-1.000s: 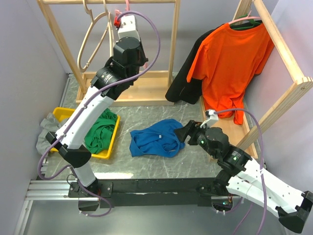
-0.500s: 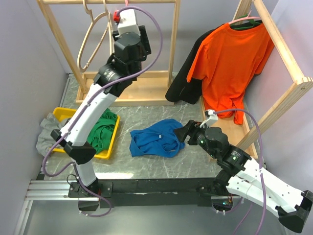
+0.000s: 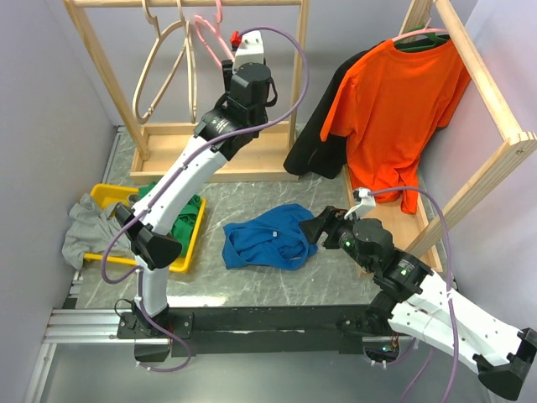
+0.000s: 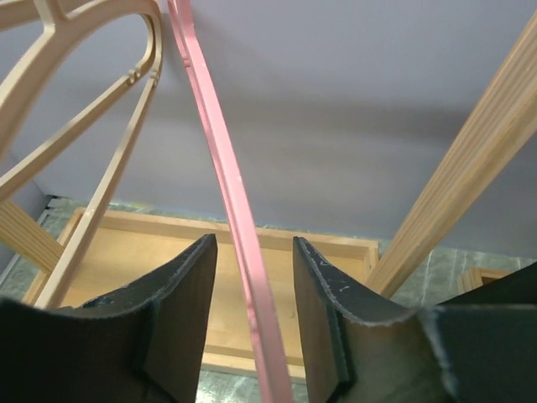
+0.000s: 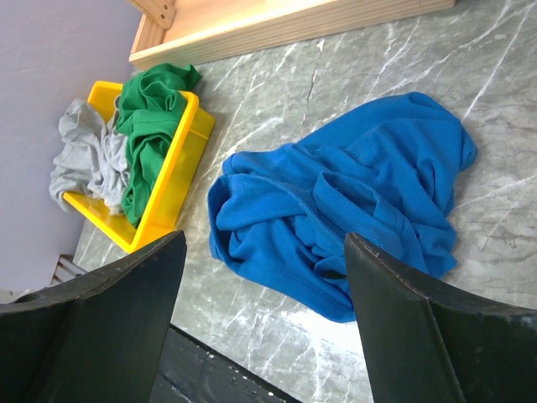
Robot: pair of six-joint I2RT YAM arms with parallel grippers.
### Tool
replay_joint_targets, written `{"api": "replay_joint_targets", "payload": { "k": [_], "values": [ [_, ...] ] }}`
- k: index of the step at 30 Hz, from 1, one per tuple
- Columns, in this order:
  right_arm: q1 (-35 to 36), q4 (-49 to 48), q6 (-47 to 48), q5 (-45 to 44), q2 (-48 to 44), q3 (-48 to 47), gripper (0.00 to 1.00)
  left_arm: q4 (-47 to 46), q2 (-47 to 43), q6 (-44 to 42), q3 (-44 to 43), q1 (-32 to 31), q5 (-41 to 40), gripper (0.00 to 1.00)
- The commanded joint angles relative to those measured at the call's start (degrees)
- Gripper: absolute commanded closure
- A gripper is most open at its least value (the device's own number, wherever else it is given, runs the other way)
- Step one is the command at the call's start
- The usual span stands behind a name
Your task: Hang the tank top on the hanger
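Observation:
The blue tank top (image 3: 268, 237) lies crumpled on the marble table in the top view and spreads across the right wrist view (image 5: 336, 210). My right gripper (image 3: 323, 227) hovers at its right edge, open (image 5: 264, 239), with nothing between the fingers. The pink hanger (image 3: 205, 38) hangs from the back rack's top rail. My left gripper (image 3: 228, 60) is raised beside it. In the left wrist view a pink hanger arm (image 4: 226, 168) runs between the jaws of the left gripper (image 4: 253, 243), which is open with a gap on each side.
Pale wooden hangers (image 3: 164, 67) hang left of the pink one on the back wooden rack (image 3: 252, 138). A yellow bin (image 3: 191, 243) with a green garment (image 3: 172, 222) and a grey cloth (image 3: 80, 227) sit at the left. An orange t-shirt (image 3: 394, 101) hangs on the right rack (image 3: 495, 109).
My left arm has swung right along the back rail and its jaws have parted around the pink hanger's arm. The right arm and the tank top have not moved.

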State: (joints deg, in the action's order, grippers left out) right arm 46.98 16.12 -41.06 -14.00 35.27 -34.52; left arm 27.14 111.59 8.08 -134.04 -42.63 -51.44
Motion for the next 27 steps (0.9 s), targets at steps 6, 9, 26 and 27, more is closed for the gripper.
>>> {"api": "replay_joint_targets", "payload": {
  "k": [6, 9, 26, 27],
  "values": [
    [0.0, -0.9, -0.2, -1.1, -0.9, -0.4, 0.16, -4.0, -2.6, -2.4, -0.3, -1.3, -2.3, 0.74],
    [0.0, -0.7, -0.2, -1.2, -0.9, -0.5, 0.16, -5.5, -3.0, -3.8, -0.5, -2.1, -3.1, 0.82],
    [0.0, -1.3, -0.2, -1.3, -0.5, -0.5, 0.16, -9.1, -11.5, -4.6, 2.7, -7.2, -2.5, 0.98],
    [0.0, -1.3, -0.2, -1.0, -0.5, -0.4, 0.16, -8.5, -12.3, -3.7, 3.5, -7.4, -2.3, 0.98]
  ]
}}
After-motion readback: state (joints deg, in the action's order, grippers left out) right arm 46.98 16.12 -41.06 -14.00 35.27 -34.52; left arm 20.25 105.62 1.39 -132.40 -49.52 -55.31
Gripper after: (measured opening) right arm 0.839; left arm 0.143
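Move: The side of the pink hanger already runs between the left gripper's open fingers, right at the hand point. The rail it hangs from is about 8 cm ahead, level sideways and some 16 cm higher. The wooden hangers hang about 16 cm to the left, level ahead and in height; the rack's right post is roughly 13 cm to the right and 3 cm ahead. From the right gripper the pink hanger is about 26 cm ahead, 18 cm left and 23 cm up. Shut the left gripper on the pink hanger's side, holding nearly still until the fingers pinch it. Then, keeping that grip, lift the hanger about 6 cm and draw it some 5 cm back towards the base, starting slowly and gaining speed, with the fingers tipping up slightly. ##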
